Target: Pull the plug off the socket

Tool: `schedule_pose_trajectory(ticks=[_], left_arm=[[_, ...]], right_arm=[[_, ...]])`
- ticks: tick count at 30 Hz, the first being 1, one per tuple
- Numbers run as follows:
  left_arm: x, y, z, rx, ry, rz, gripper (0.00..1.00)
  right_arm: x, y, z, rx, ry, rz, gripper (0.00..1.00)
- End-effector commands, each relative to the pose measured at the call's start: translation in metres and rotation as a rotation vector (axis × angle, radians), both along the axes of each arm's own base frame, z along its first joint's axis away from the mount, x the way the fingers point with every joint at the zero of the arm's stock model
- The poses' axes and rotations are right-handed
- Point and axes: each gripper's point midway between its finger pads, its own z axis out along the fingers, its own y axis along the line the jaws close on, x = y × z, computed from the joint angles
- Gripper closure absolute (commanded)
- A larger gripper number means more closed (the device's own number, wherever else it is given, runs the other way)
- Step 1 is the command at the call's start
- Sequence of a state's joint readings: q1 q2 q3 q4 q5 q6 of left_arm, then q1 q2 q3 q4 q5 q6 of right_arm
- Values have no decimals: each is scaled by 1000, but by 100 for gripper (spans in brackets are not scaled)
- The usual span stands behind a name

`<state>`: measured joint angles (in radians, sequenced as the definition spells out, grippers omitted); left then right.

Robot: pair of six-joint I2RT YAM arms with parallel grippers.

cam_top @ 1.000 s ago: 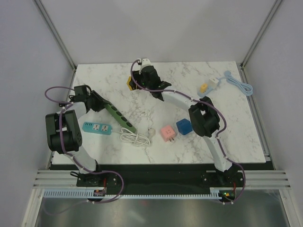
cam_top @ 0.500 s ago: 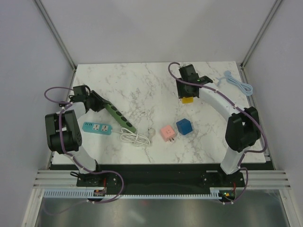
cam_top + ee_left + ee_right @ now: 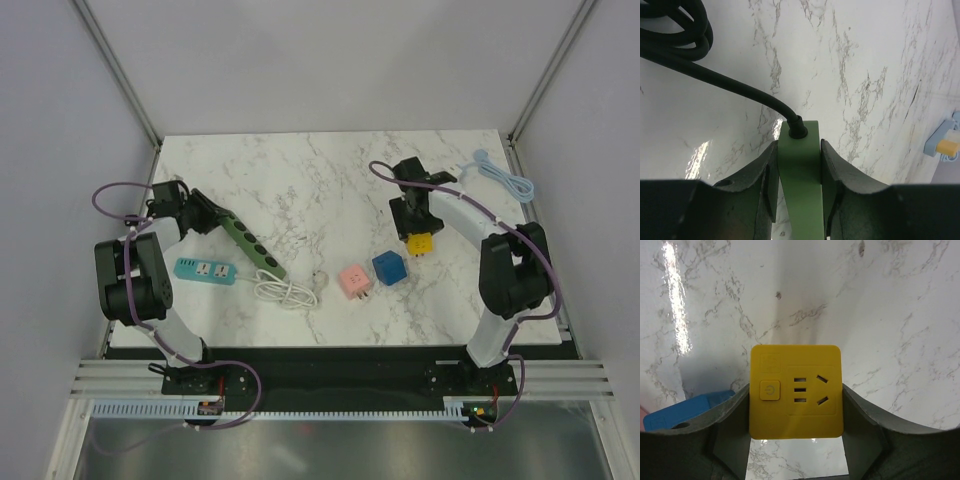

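My right gripper is shut on a yellow cube socket, right of the table's middle. Its face with a power button and bare slots points at the wrist camera. At the left, my left gripper is shut on the end of a green power strip, where a black cord enters it. A pale blue plug piece with a yellow face shows at the right edge of the left wrist view. A light blue cable lies at the back right.
A blue cube socket and a pink one lie just left of the yellow one. A teal power strip and a coiled white cable lie near the front left. Grey walls enclose the marble table.
My right gripper has carried the yellow socket from the back centre across to the right and nearer, down beside the blue cube. The left arm and green strip have not moved.
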<state>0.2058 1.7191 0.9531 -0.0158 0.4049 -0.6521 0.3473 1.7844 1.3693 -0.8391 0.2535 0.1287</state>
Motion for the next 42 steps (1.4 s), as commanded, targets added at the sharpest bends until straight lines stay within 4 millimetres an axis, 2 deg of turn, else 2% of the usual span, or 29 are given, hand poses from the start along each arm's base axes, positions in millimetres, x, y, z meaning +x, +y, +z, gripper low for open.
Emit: schedule_pose_trajectory(ticks=[1, 2, 4, 7, 9, 13, 14, 19, 22, 24, 25, 26, 30, 35, 38, 39, 42], left_arm=[[6, -37, 39, -64, -188, -194, 98], [5, -37, 38, -65, -198, -194, 98], [8, -37, 43, -73, -240, -205, 98], [8, -34, 39, -78, -244, -199, 98], [8, -32, 35, -88, -241, -195, 98], [8, -19, 37, -105, -255, -159, 98], [8, -18, 38, -105, -257, -159, 98], [7, -5, 32, -70, -203, -127, 97], [5, 8, 29, -1, -151, -90, 90], [2, 15, 28, 42, -129, -68, 79], [3, 19, 30, 56, -121, -52, 73], [4, 22, 31, 68, -124, -41, 61], [-2, 29, 38, 83, -107, -3, 46], [-6, 39, 67, 136, -166, 38, 37], [-9, 39, 88, 151, -215, 38, 35], [-11, 38, 93, 152, -228, 35, 35], [-15, 33, 117, 151, -288, 30, 34]], right_arm=[[-11, 8, -9, 36, 69, 57, 86], [-12, 10, -11, 44, 77, 62, 80], [-15, 14, -17, 64, 103, 80, 79], [-21, 25, -25, 116, 144, 110, 76], [-24, 25, -30, 119, 163, 112, 71], [-22, 27, -31, 128, 157, 118, 52], [-21, 28, -31, 133, 153, 115, 44], [-14, 35, -25, 168, 123, 115, 23], [-8, 42, -20, 197, 107, 121, 15], [-3, 44, -14, 206, 90, 121, 11], [-1, 45, -12, 203, 80, 118, 6], [4, 44, -7, 203, 62, 114, 5], [13, 49, 5, 219, 24, 117, 2], [28, 44, 19, 188, -38, 77, 2], [42, 30, 34, 126, -133, -12, 2], [48, 17, 39, 67, -178, -63, 2], [62, 2, 53, 25, -284, -222, 2]])
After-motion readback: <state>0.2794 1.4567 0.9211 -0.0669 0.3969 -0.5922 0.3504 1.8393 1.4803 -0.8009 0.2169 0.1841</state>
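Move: The right hand holds the yellow plug; its spot on the table is about 2 cm back, 2 cm left and 5 cm below, by the blue plug, which sits about 6 cm back and 6 cm left of the hand; the pink plug is 9 back, 14 left. The left hand grips the green socket's outer end, the socket's middle 7 cm back, 6 right, 3 below; the teal strip lies 13 back, 3 left. The right hand sinks about 3 cm while easing back and to its left, sets the yellow plug down against the blue one, opens wide, then lifts and heads forward about 5 cm, away from the plugs. The left hand keeps its pinch on the green socket's end at first, tipping its fingers up some 8 degrees and back again while barely shifting, then opens, comes free and rises about 8 cm, drifting left and a little back. ##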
